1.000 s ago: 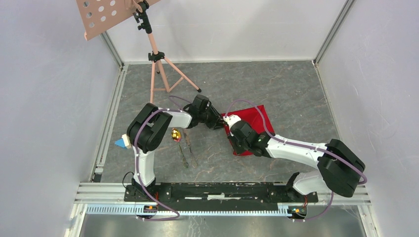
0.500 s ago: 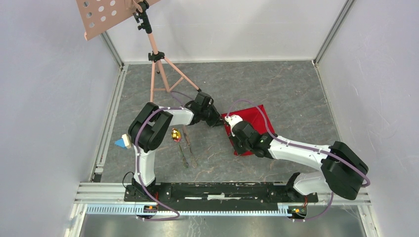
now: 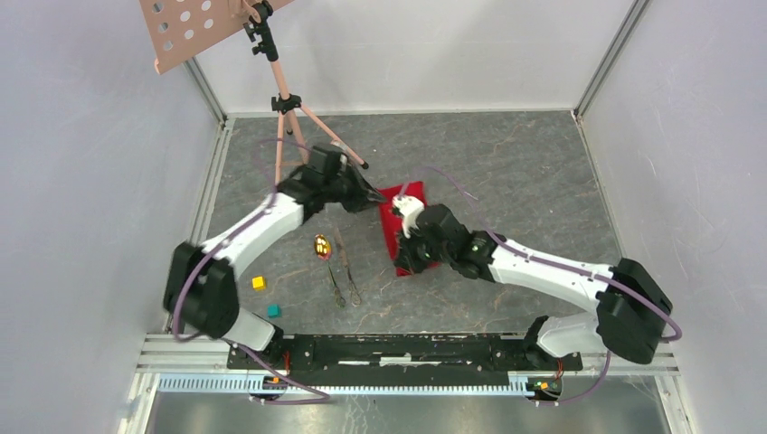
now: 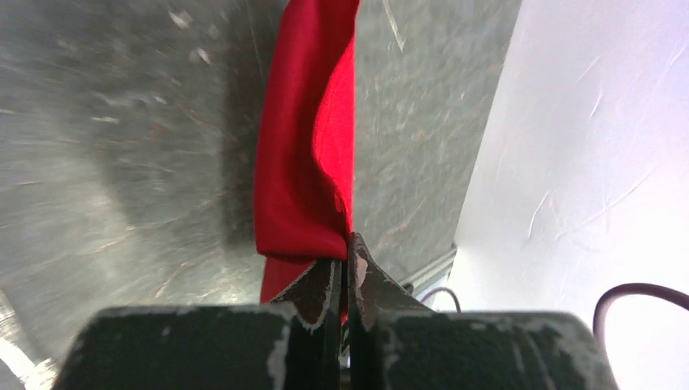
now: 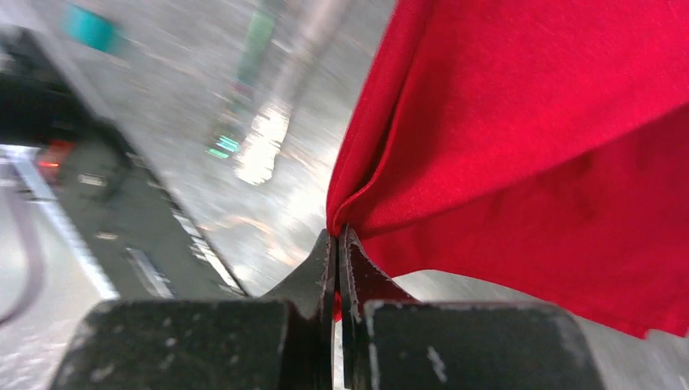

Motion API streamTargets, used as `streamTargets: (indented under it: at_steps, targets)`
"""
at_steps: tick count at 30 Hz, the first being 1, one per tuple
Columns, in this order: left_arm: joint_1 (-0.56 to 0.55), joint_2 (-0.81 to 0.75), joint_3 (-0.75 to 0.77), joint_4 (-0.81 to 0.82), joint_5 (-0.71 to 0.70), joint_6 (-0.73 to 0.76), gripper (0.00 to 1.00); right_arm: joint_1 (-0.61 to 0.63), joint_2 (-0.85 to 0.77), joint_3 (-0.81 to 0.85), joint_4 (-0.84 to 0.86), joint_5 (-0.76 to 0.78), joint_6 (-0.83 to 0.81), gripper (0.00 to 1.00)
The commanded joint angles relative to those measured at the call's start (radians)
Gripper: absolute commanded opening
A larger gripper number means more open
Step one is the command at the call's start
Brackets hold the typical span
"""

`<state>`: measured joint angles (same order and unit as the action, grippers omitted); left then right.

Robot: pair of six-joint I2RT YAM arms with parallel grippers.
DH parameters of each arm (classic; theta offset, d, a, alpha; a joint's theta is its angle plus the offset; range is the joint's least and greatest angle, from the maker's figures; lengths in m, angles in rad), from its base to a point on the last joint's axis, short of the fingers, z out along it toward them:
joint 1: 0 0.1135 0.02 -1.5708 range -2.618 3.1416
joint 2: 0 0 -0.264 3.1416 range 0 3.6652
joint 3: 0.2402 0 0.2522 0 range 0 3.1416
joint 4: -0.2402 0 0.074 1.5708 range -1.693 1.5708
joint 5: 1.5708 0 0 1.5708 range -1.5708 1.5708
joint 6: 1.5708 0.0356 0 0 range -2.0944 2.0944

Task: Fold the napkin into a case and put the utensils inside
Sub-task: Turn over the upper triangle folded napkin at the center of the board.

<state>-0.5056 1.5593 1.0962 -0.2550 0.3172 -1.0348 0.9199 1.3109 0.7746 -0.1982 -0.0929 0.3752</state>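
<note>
The red napkin (image 3: 392,201) is lifted and bunched between both arms, hanging in a narrow fold. My left gripper (image 3: 374,201) is shut on its far corner; the left wrist view has the cloth (image 4: 305,154) draped down from the closed tips (image 4: 345,249). The near corner is pinched by my right gripper (image 3: 403,259), which is shut, and in the right wrist view the napkin (image 5: 528,138) spreads from the tips (image 5: 338,236). The utensils lie on the table left of the napkin: a gold-bowled spoon (image 3: 320,246) and thin dark pieces (image 3: 343,273).
A pink music stand's tripod (image 3: 291,127) stands just behind the left gripper. A yellow block (image 3: 259,282) and a teal block (image 3: 273,310) lie near the left arm's base. Grey walls and rails enclose the table.
The left gripper closed on the napkin's corner. Both grippers then carried the cloth up and to the left, drawing the flat napkin into a narrower fold. The left arm swung outward, uncovering the blocks.
</note>
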Motion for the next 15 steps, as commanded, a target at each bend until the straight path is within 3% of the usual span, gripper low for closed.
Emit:
streamTargets:
  at_steps: [1,6,11,15]
  targets:
    - [0.139,-0.258,0.098,-0.253,-0.11,0.186,0.02,0.086,0.079,0.221,0.098,-0.256,0.042,0.0]
    - [0.153,-0.264,0.422,-0.556,-0.266,0.395,0.02,0.126,0.085,0.231,0.341,-0.477,0.16,0.0]
    - [0.12,-0.074,0.54,-0.587,-0.303,0.417,0.02,0.007,0.068,-0.094,0.79,-0.683,0.401,0.01]
    - [0.005,0.208,0.639,-0.538,-0.366,0.423,0.02,-0.144,0.116,-0.384,1.139,-0.809,0.551,0.01]
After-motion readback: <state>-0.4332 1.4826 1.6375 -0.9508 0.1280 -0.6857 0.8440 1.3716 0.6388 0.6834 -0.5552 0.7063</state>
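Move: The napkin hangs pinched between both hands; its middle is about 7 cm back, 5 cm right and 9 cm below the left hand. From that hand, the silver utensil is roughly 16 cm back, 8 cm left, and the golden spoon 16 cm back, 12 cm left, both 13 cm down. From the right hand, the napkin's middle lies some 6 cm ahead, 2 cm right, 5 cm down; the silver utensil 3 cm back, 11 cm left, 8 cm down. Keeping hold of the napkin, both hands fling it up some 15 cm and left 10, then sink rightward. ##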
